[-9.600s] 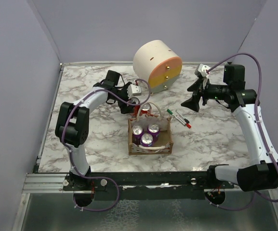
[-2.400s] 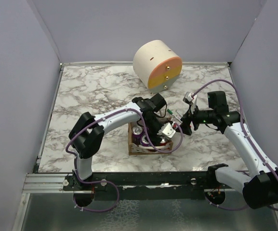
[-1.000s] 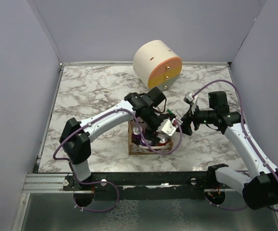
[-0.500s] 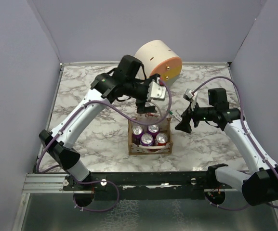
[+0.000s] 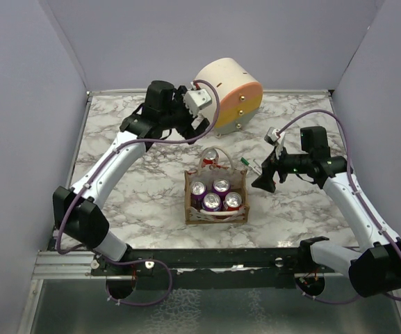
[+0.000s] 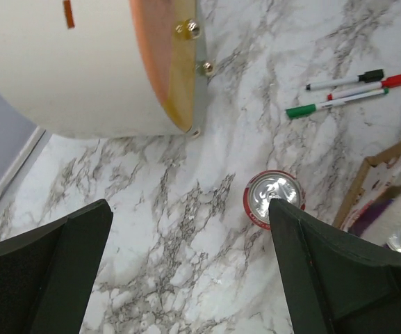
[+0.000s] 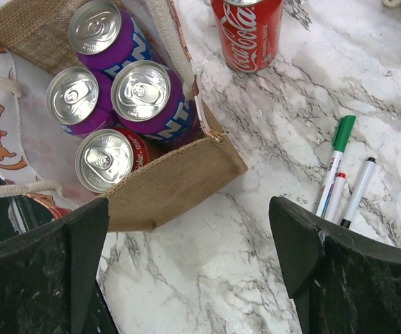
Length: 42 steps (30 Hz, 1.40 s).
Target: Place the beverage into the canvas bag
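The canvas bag stands mid-table and holds three purple cans and one red can. Its burlap wall lies under my right gripper's left finger. Another red cola can, a beverage, stands upright on the marble just behind the bag, also in the right wrist view and the left wrist view. My left gripper hangs open and empty beside the drawer box, above the marble. To the bag's right, my right gripper is open and empty.
A big cream-and-orange round drawer box sits at the back, close to the left gripper. Three markers lie right of the bag, near the right gripper. Purple walls enclose the table.
My left arm has risen from the bag and swung back towards the drawer box with nothing in its jaws. The right gripper has opened wider and come down slightly closer to the bag.
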Each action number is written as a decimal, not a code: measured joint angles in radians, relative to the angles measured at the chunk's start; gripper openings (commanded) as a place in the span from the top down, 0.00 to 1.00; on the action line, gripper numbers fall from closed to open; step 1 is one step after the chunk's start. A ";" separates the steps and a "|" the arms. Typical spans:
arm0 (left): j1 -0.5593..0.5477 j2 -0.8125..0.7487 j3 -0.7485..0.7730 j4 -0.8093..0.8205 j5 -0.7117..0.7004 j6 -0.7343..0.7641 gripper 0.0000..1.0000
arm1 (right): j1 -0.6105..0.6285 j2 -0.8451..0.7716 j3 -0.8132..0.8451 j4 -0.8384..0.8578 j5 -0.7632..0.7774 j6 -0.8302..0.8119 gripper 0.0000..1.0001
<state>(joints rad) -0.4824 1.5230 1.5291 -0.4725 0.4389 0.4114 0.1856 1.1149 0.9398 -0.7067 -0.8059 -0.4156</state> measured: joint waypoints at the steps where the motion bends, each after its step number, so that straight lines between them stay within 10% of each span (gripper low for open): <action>1: 0.005 0.006 -0.021 0.033 -0.048 -0.037 0.01 | 0.000 0.000 0.000 0.001 0.001 0.000 0.00; 42: -0.148 0.289 -0.136 0.230 -0.200 -0.196 0.01 | -0.005 -0.032 -0.064 0.050 0.031 0.002 0.00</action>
<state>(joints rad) -0.6304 1.8122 1.3930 -0.2420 0.2386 0.2157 0.1810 1.0832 0.8757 -0.6571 -0.7750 -0.4133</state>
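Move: The red can still standing behind the canvas bag is about 5 cm to the right of the empty left gripper, 2 cm back and some 24 cm below. The bag holding the other cans stands roughly 13 cm nearer the base than that can and 2 cm farther right; the marker pens lie about 17 cm to the can's right and 2 cm back. From the right gripper, the can is about 9 cm ahead, 16 cm left and 13 cm below. Lower the wide-open left gripper about 15 cm towards the red can behind the bag, swinging some 6 cm forward on the way down, then back about 5 cm and 6 cm to the right. Tip the fingers down by roughly 15 degrees, keep them open, and finish close over the can's lid without gripping. ##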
